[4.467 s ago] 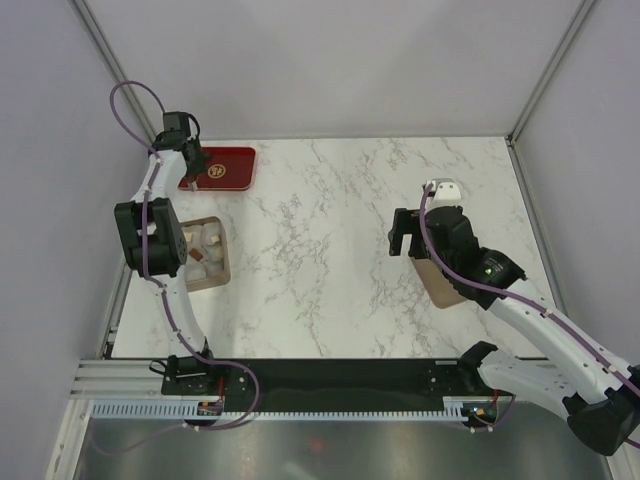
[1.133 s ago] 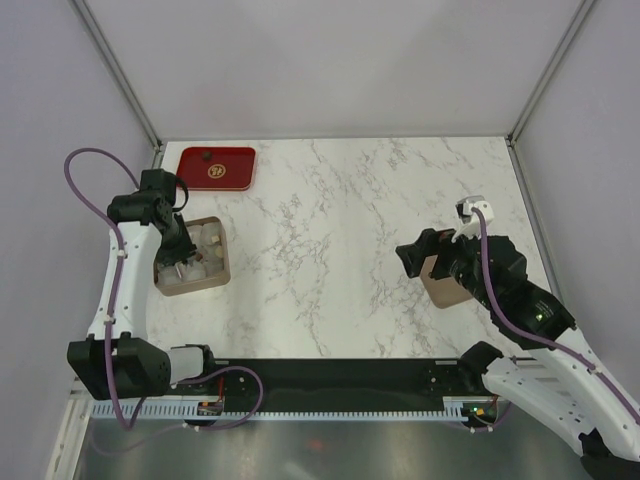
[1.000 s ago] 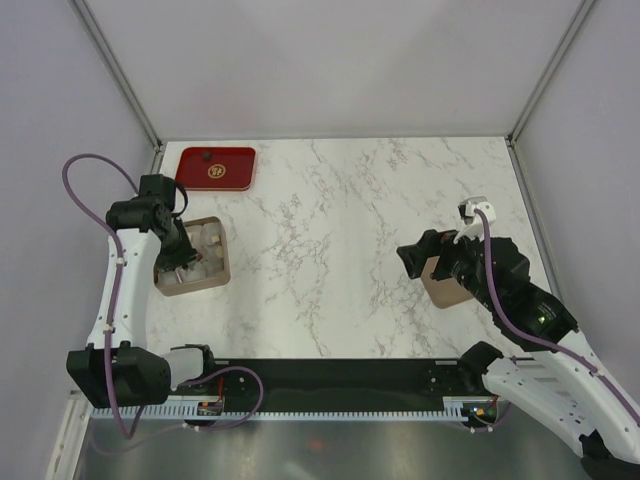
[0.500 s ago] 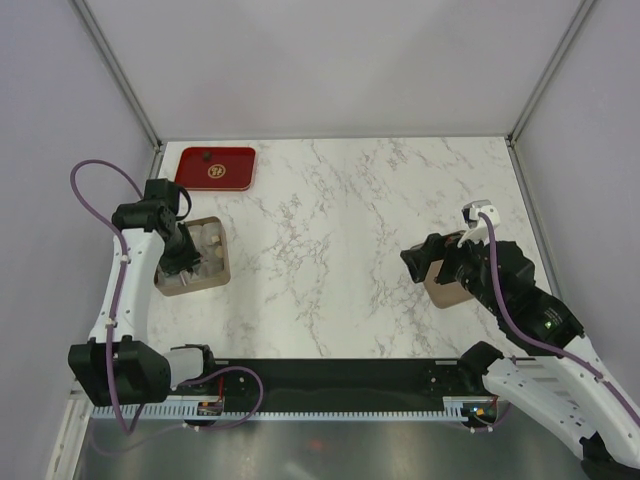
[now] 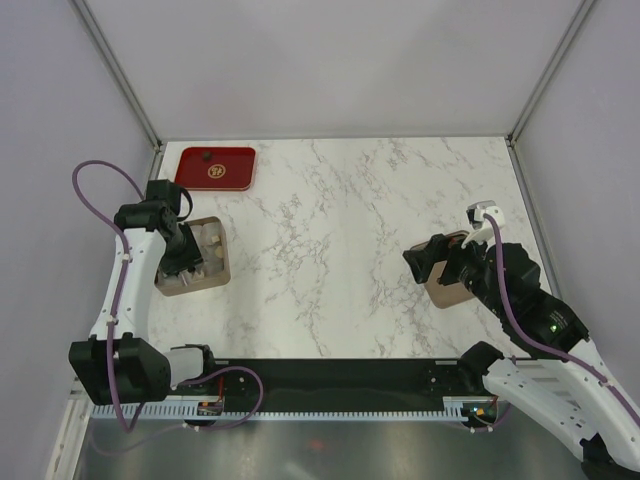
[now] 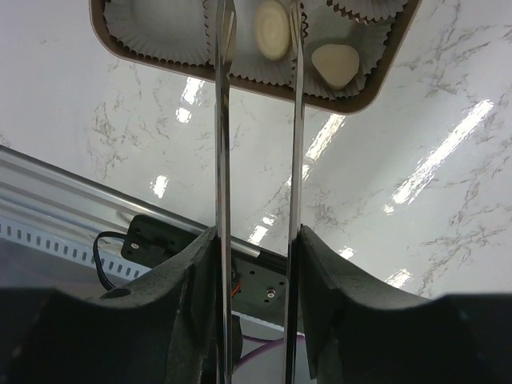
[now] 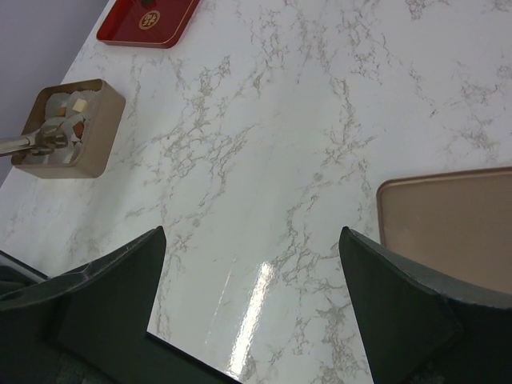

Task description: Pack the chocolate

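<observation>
The tan box (image 5: 213, 277) holds white paper cups with chocolate in them. My left gripper (image 5: 184, 263) hangs over the box's left part. In the left wrist view its two thin metal blades (image 6: 220, 120) stand apart on either side of a cream oval chocolate (image 6: 272, 38) that lies in a cup, with a gap on each side. A second cream piece (image 6: 334, 65) sits in the cup to the right. A small dark piece (image 5: 205, 155) lies on the red tray (image 5: 232, 171). My right gripper (image 7: 252, 264) is wide open above bare marble, beside the flat tan lid (image 7: 456, 228).
The red tray (image 7: 120, 30) and the box (image 7: 102, 140) lie at the table's far left in the right wrist view. The lid (image 5: 447, 293) lies at the right under my right arm. Metal frame posts and grey walls close in both sides.
My left arm has come from the red tray to the box, and its blades have spread apart over the last second. My right arm has drifted slightly to the right.
</observation>
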Robot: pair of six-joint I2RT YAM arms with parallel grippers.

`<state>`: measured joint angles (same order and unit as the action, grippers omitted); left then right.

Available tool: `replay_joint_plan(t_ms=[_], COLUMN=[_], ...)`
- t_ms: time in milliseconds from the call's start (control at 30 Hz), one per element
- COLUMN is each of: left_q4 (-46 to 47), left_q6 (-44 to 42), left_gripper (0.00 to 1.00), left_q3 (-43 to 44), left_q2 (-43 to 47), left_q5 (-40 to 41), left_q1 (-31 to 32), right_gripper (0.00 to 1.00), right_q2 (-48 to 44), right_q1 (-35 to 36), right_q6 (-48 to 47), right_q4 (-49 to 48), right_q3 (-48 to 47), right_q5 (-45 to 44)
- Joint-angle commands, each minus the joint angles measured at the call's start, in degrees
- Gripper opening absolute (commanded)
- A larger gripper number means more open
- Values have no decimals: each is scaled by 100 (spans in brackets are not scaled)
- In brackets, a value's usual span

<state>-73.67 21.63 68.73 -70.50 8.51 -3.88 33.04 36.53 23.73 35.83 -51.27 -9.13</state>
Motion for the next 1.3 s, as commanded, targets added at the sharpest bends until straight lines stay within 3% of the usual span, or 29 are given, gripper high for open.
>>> replay_joint_plan(t_ms=[0,333,567,733,1033,1267], left_q4=[55,-25,1169,2293,3253,4220], left_q6=[131,-97,-440,-677,-1213,-1696], left_gripper=[49,50,50,50,50,53], left_q3=[263,1317,2215,2627,3515,3683], left_q2=[27,-60,-727,-1659,-3503,-4304], left_q5=[186,213,-631,-649,-210,-262], left_q1=[-8,-8,-8,-8,-8,-16], right_gripper=[98,98,98,98,98,98], right_q2=[-8,80,510,748,1117,1477], right_q1=[20,20,20,20,20,20], right_q6=[-79,71,141,53,-17,18], right_q4=[20,152,222,108,-402,-700], right_q3=[-252,-340,-445,-630,-683,-622], right_q5=[-107,-98,-256,-651,-1117,-1232])
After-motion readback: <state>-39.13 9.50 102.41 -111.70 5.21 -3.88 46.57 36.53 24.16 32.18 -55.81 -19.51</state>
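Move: The last chocolate in the red tray lies about 38 cm ahead of my left hand, 3 cm to its left and 3 cm lower. The red tray's middle is some 34 cm ahead and 2 cm right; the pale piece already released sits in its paper cup about 2 cm straight below my fingers, and the box's middle is 6 cm ahead and 1 cm left. From my right hand that chocolate is roughly 36 cm ahead, 68 cm left and 14 cm below. I lift my left hand clear of the box, about 9 cm up, then swing it forward over the box's far side and down again towards the chocolate in the red tray, nearly 30 cm forward in all. The fingers stay half open and empty, tipping some 25 degrees to point more forward. My right hand, wide open, eases about 5 cm forward while turning slightly clockwise, touching nothing. ##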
